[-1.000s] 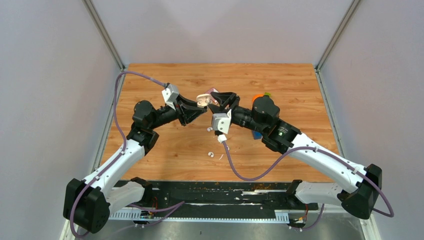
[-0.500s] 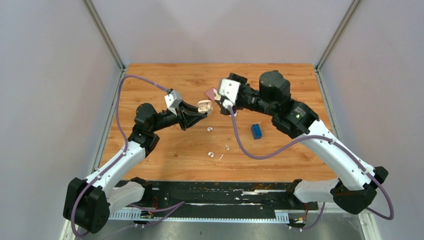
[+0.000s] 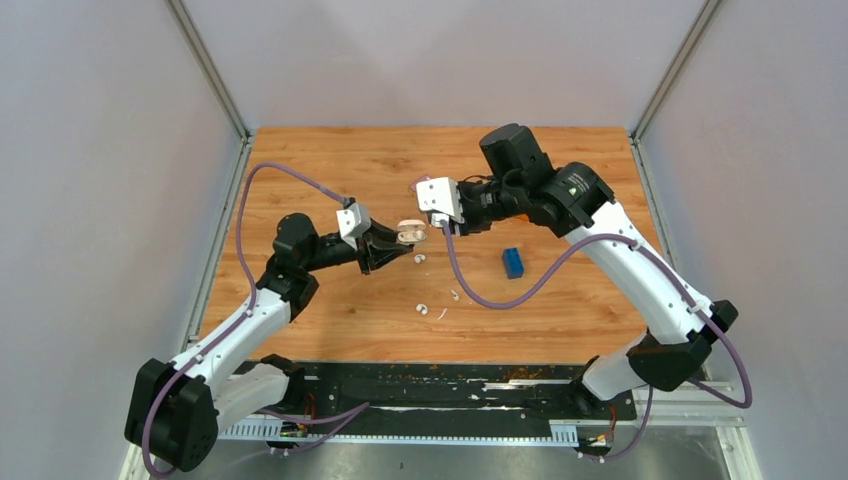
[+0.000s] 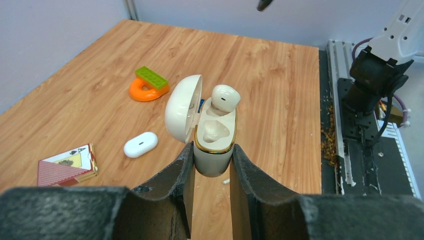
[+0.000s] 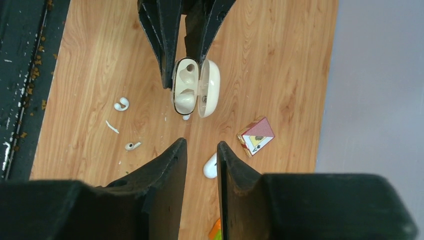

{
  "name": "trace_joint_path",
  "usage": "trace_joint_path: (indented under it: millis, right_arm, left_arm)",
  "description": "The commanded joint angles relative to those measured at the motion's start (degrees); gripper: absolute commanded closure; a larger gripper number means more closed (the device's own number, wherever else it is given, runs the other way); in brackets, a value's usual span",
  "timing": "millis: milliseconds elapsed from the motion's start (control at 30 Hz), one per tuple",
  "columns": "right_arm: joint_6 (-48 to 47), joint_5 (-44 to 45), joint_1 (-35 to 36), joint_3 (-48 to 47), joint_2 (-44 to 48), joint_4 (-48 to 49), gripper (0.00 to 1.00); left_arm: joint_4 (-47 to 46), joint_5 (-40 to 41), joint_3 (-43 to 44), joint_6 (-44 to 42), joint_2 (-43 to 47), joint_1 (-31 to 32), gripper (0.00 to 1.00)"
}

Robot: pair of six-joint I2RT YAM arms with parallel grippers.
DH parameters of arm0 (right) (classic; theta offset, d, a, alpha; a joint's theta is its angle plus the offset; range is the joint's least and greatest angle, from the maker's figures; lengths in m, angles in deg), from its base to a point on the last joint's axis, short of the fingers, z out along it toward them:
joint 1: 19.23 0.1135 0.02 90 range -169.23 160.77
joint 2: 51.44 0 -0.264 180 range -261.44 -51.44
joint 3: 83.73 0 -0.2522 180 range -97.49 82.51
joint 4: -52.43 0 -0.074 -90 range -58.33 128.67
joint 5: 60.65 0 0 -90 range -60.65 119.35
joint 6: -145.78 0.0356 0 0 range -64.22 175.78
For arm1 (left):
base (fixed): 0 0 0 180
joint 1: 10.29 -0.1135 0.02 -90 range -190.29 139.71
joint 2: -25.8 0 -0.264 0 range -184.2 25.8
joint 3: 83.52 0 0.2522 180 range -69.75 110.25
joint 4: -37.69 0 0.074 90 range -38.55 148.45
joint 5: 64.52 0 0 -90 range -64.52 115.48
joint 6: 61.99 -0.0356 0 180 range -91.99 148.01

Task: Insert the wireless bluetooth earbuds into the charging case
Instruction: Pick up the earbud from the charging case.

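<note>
My left gripper (image 4: 212, 150) is shut on the base of the cream-white charging case (image 4: 214, 150), held upright above the table (image 3: 330, 150). Its lid (image 4: 181, 107) hangs open to the left. One earbud (image 4: 225, 97) sits in the far socket and sticks up out of it. The near socket (image 4: 216, 131) is empty. My right gripper (image 5: 201, 142) hovers apart from the case (image 5: 189, 87), open, with nothing between its fingers. Two small white bud-like pieces (image 5: 121, 104) (image 5: 132, 145) lie on the wood toward the near edge.
A thin white sliver (image 5: 112, 127) lies between the two loose pieces. A closed white earbud charging case, a card pack (image 4: 67, 165) and an orange ring with a green brick (image 4: 147, 87) lie further back. A blue block (image 3: 513, 262) sits right of centre.
My right arm has come a little lower and nearer to the near edge, and its jaws have narrowed. My left gripper has brought the open case a little nearer. The blue block is uncovered.
</note>
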Motion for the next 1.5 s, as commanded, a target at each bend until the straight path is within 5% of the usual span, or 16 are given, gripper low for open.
trace_joint_path:
  millis: [0,367,1467]
  right_arm:
    - [-9.5,-2.9,1.1,-5.9,-2.8,-7.0,0.72]
    - [-19.1,-2.1,3.8,-7.0,-6.7,-9.0,0.72]
    - [-24.5,-1.9,5.3,-5.6,-11.5,-8.6,0.70]
  left_arm:
    - [0.9,-1.4,-0.1,-3.8,1.5,-0.1,1.00]
    - [2.7,-1.8,0.4,-7.0,1.6,-0.1,1.00]
    - [4.0,-2.8,0.6,-10.1,2.0,-0.1,1.00]
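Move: Down and to the left of the empty right hand, the earbud still in the open charging case lies about 4 cm left, 5 cm below and 1 cm back of its fingertips. The case's empty well is some 2 cm left of that earbud, and the raised lid about 2 cm ahead of it. From the left hand, which holds the case by its far end, the earbud sits some 3 cm right, 1 cm ahead and 1 cm higher. Sinking about 5.5 cm and sliding 3.5 cm left, the right hand brings its part-open fingers down astride the earbud's head, turning roughly 20 degrees counter-clockwise. It eases off midway, then creeps lower; the fingers don't close. The left hand keeps its pinch on the case and lowers it about 1 cm. ##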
